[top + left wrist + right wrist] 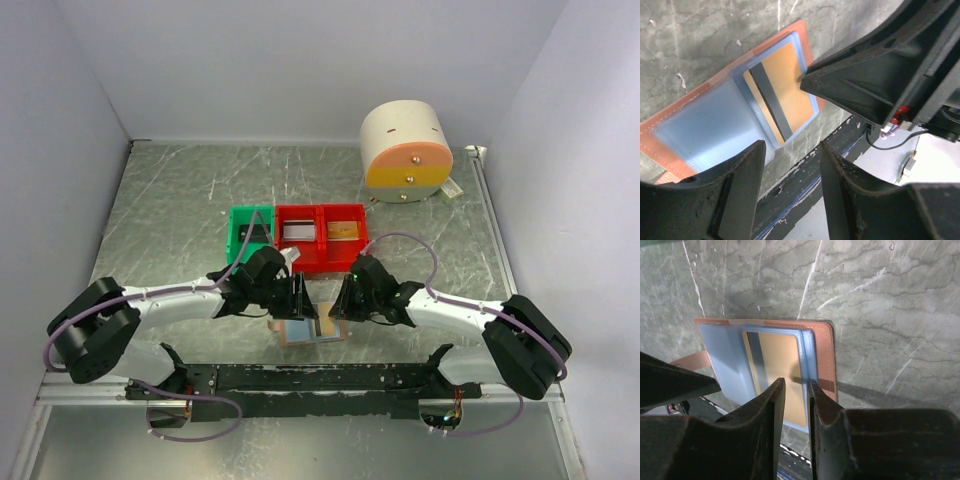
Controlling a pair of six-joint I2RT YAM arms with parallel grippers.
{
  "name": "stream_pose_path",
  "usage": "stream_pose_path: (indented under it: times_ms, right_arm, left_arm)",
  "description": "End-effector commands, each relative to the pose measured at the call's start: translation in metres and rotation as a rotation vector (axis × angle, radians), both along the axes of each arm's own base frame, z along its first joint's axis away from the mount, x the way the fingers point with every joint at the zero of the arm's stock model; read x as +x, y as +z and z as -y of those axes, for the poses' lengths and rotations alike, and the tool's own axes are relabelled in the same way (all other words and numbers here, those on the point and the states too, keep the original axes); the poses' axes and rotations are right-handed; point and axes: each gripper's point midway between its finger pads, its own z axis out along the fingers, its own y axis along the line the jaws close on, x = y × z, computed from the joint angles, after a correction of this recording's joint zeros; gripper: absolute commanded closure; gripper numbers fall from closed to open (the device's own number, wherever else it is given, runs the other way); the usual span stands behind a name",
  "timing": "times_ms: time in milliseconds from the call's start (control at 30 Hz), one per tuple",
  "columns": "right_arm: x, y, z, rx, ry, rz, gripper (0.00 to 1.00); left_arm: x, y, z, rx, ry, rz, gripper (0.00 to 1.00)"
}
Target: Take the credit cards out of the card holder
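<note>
The card holder (312, 331) lies open and flat near the table's front edge, tan leather with a pale blue lining (705, 125) (725, 355). One of the credit cards (785, 85) (777, 357), gold with a dark stripe, sits in its right pocket. My left gripper (298, 298) (790, 147) hangs open over the holder's near edge, with nothing between its fingers. My right gripper (342, 300) (796, 382) is low over the card's right edge and the pocket seam, its jaws a narrow gap apart. Its fingertip (807, 80) reaches the card's edge.
Behind the holder stand a green bin (250, 232) and red bins (322, 255). One red bin holds a silver-grey card (297, 232), another a gold-brown card (343, 231). A cream cylinder with an orange band (405, 150) stands at the back right. A black rail (320, 378) runs along the front edge.
</note>
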Motion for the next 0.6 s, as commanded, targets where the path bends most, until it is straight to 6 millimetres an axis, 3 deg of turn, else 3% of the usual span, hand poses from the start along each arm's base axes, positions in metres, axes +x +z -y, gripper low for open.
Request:
stream_pose_path:
  times_ms: [0,300,433,567]
  right_arm:
    - [-0.006,-0.014,0.012,-0.063,-0.002,-0.021,0.75]
    - [-0.013,-0.019,0.014,-0.064,0.01,-0.045,0.76]
    - [-0.016,-0.021,0.015,-0.065,0.017,-0.055,0.76]
    - [-0.017,-0.022,0.015,-0.071,0.024,-0.059,0.76]
  left_arm:
    - [0.009,-0.002,0.008,-0.007,0.029,0.01,0.43]
    - [0.015,-0.017,0.007,0.014,0.082,0.001,0.54]
    - [0.014,-0.026,0.011,0.001,0.08,-0.027,0.66]
    - [0.013,-0.03,0.008,0.017,0.096,-0.035,0.67]
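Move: The gold card with the dark stripe, in the open card holder's right-hand pocket, has its middle some 4 cm to the left hand's right, about 2 cm farther out and 5 cm below. The holder's empty blue pocket lies about 3 cm to the left hand's left, 1 cm ahead, equally low; the red tray's left bay is some 17 cm ahead and 3 cm left. From the right hand, the gold card's middle is about 2 cm left, level fore-and-aft, 1 cm down. Towards the gold card's striped left edge the left hand sinks about 3 cm, easing some 1 cm forward on the way, its attitude nearly unchanged, while its well-opened fingers close to a narrow gap. The right hand stays at the card's right edge, one fingertip over the card and the other over the blue rim, fingers nearly shut and resting on the holder. ##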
